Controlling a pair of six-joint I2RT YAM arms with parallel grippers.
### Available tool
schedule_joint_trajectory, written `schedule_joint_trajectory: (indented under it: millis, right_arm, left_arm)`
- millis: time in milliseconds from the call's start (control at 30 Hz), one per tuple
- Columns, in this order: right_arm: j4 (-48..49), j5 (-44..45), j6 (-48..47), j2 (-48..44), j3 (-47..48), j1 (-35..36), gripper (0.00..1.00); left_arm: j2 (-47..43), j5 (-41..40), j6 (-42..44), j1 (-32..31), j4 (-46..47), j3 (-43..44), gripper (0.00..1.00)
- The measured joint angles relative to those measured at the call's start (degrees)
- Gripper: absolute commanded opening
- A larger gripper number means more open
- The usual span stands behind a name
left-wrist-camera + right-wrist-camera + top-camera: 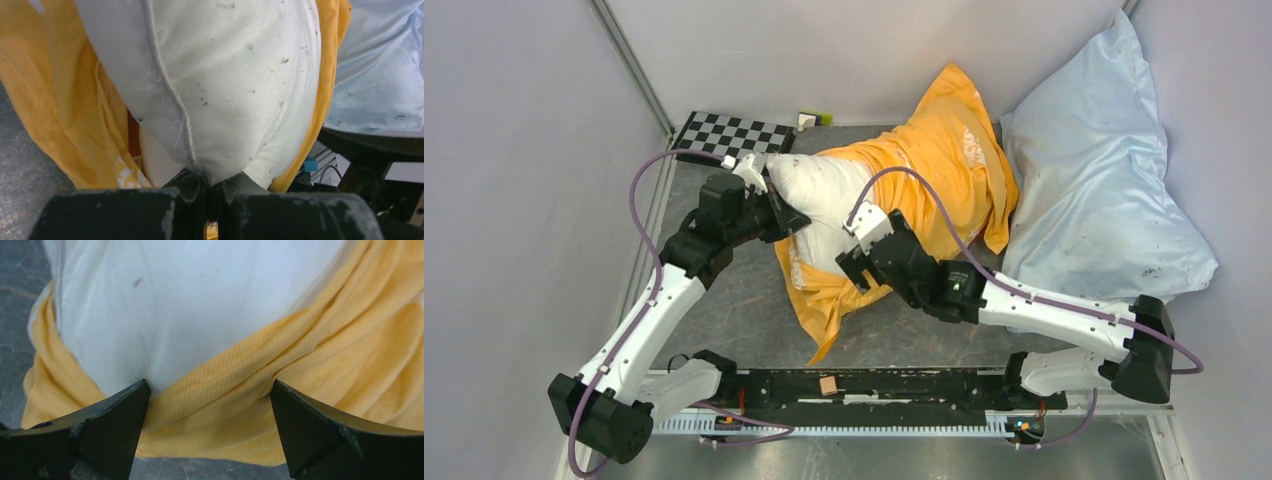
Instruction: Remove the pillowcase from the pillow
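Observation:
The white pillow (824, 205) sticks out of the orange pillowcase (944, 150) at mid-table. Its bare end points left; the cover is bunched over its right part and trails toward the near edge. My left gripper (774, 215) is shut on the corner of the pillow (220, 100), which fills the left wrist view with orange pillowcase (55, 100) hanging at both sides. My right gripper (856, 262) stands open at the pillow's near side. Between its spread fingers (120, 415) lies a fold of the pillowcase (230, 390), with the pillow (200, 295) above; nothing is pinched.
A large pale blue satin pillow (1099, 170) leans in the back right corner, touching the orange cover. A checkerboard (732, 135) lies at the back left with a small white and green object (812, 119) beside it. Grey walls close in on three sides.

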Motion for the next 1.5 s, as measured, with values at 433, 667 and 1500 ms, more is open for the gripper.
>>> schedule_joint_trajectory:
  millis: [433,667,1500]
  right_arm:
    - [0.0,5.3,5.6,-2.3,-12.9,6.8,0.98]
    - [3.2,9.0,8.1,-0.9,-18.7,5.6,0.98]
    - [-0.2,14.3,5.6,18.3,-7.1,19.6,0.90]
  left_arm:
    - [2.5,-3.6,-0.1,0.0,-5.4,6.0,0.02]
    - [4.4,-3.5,-0.1,-0.1,-10.3,9.6,0.02]
    - [5.9,-7.2,-6.7,-0.4,-8.2,8.8,0.02]
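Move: The pillowcase's loose front edge lies around 9 cm back from the right hand, 5 cm to its left and 14 cm below. From that hand, the bare white end of the pillow is some 7 cm ahead, 10 cm left and 8 cm below; the bunched pillowcase body is about 15 cm ahead, 17 cm right and 10 cm down. The left hand, already pinching the pillow, has the front edge some 17 cm back, 7 cm right and 16 cm below. Towards the pillowcase's front edge the wide-open right hand sinks and draws back, lifts a little while swinging left, then dips again: about 14 cm down and 8 cm back overall. It rolls some 20 degrees, left side down, ending with a fold between its still-open fingers. The left hand keeps its pinch on the pillow, easing slightly forward and turning a little counter-clockwise. ##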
